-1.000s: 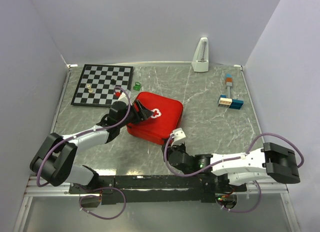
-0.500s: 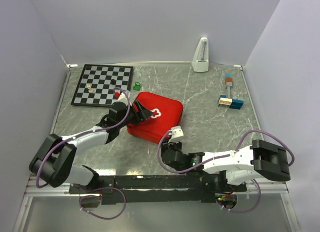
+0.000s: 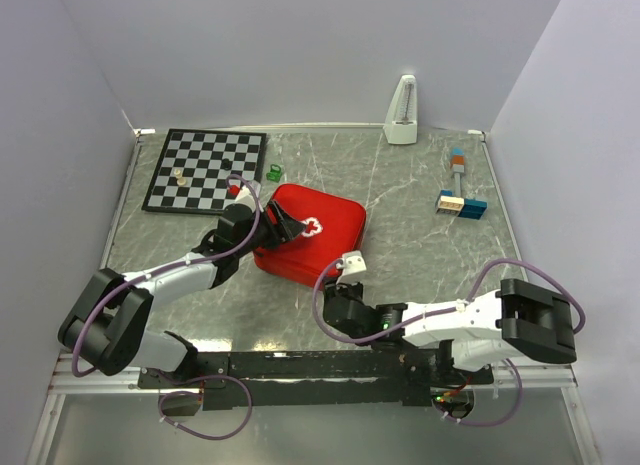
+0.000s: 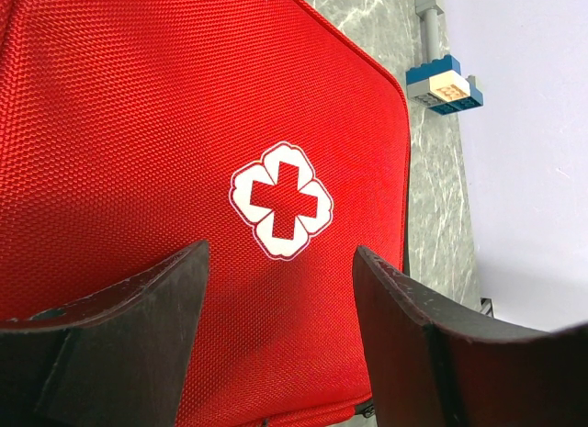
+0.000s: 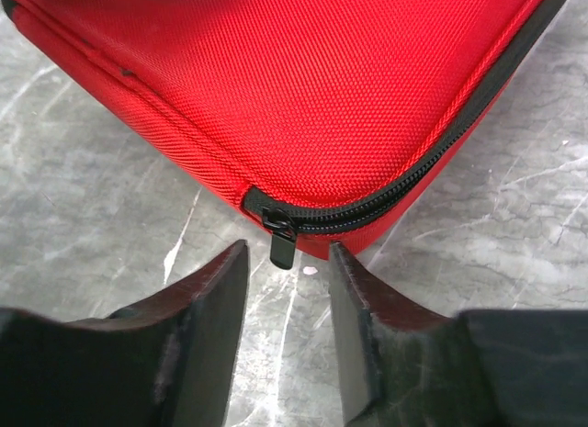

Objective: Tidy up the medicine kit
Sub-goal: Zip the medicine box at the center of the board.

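The red medicine kit [image 3: 332, 235] lies closed on the table, with its white cross [image 4: 281, 201] facing up. My left gripper [image 3: 285, 228] hovers over the lid's left part, open, and its dark fingers straddle the fabric below the cross in the left wrist view [image 4: 281, 254]. My right gripper [image 3: 338, 287] is at the kit's near corner. In the right wrist view the black zipper pull [image 5: 282, 245] hangs between that gripper's [image 5: 287, 251] narrowed tips, with a gap on each side. The zipper [image 5: 432, 161] is shut along the right edge.
A black-and-white chessboard [image 3: 205, 170] with small pieces lies at the back left, with a green object [image 3: 272, 172] beside it. A white metronome [image 3: 402, 112] stands at the back wall. Coloured blocks [image 3: 460, 203] lie at the right. Walls close three sides.
My right arm has moved left, up to the kit's near corner, and its jaws have narrowed. The left arm and the kit have stayed still.
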You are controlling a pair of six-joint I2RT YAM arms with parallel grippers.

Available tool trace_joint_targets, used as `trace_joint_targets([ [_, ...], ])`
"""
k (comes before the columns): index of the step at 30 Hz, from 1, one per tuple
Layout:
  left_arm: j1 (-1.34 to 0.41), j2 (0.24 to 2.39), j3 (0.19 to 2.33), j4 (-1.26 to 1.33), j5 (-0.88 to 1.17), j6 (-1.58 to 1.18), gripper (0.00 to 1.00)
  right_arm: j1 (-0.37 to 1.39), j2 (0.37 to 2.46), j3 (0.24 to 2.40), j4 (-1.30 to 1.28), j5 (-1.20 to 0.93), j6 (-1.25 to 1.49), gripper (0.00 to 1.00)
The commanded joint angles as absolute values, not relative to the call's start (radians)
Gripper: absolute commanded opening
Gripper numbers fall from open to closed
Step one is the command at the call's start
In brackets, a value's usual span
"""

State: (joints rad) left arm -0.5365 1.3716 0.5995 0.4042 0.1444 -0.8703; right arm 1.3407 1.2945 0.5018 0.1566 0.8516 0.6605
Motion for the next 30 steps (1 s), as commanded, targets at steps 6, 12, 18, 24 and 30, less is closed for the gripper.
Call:
trace_joint_targets([
  [6, -0.54, 1.388, 0.577, 0.359, 0.141, -0.871, 0.69, 1.307, 1.304, 0.483, 0.224, 0.839, 0.672, 0.36],
  [12, -0.54, 1.393, 0.58, 0.362, 0.149, -0.873, 0.7, 1.305, 1.302, 0.485, 0.245, 0.842, 0.647, 0.45],
  [18, -0.541, 1.39, 0.578, 0.357, 0.146, -0.87, 0.69, 1.281, 1.304, 0.482, 0.25, 0.831, 0.653, 0.46],
  [24, -0.541, 1.388, 0.577, 0.356, 0.146, -0.87, 0.7, 1.252, 1.298, 0.472, 0.273, 0.819, 0.64, 0.38],
  [30, -0.541, 1.379, 0.575, 0.344, 0.138, -0.861, 0.7, 1.239, 1.292, 0.466, 0.295, 0.804, 0.609, 0.17],
])
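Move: Just ahead of the half-open right fingers, about 2 cm out and 1 cm lower, hangs the zipper pull; the medicine box's near corner is about 2 cm to the right of it. The white cross on the lid lies some 14 cm ahead of the right hand, 4 cm left and 1 cm up. From the left hand, over the lid, the pull is about 12 cm back, 9 cm right and 5 cm down. Dipping about 1 cm beside the zipper pull, the right hand waits there, first narrowing and then reopening its fingers, then pushes roughly 2 cm forward and a little right into the box's near corner, closing to about a quarter open around the tab. The left hand stays put, its spread fingertips still on the lid. ##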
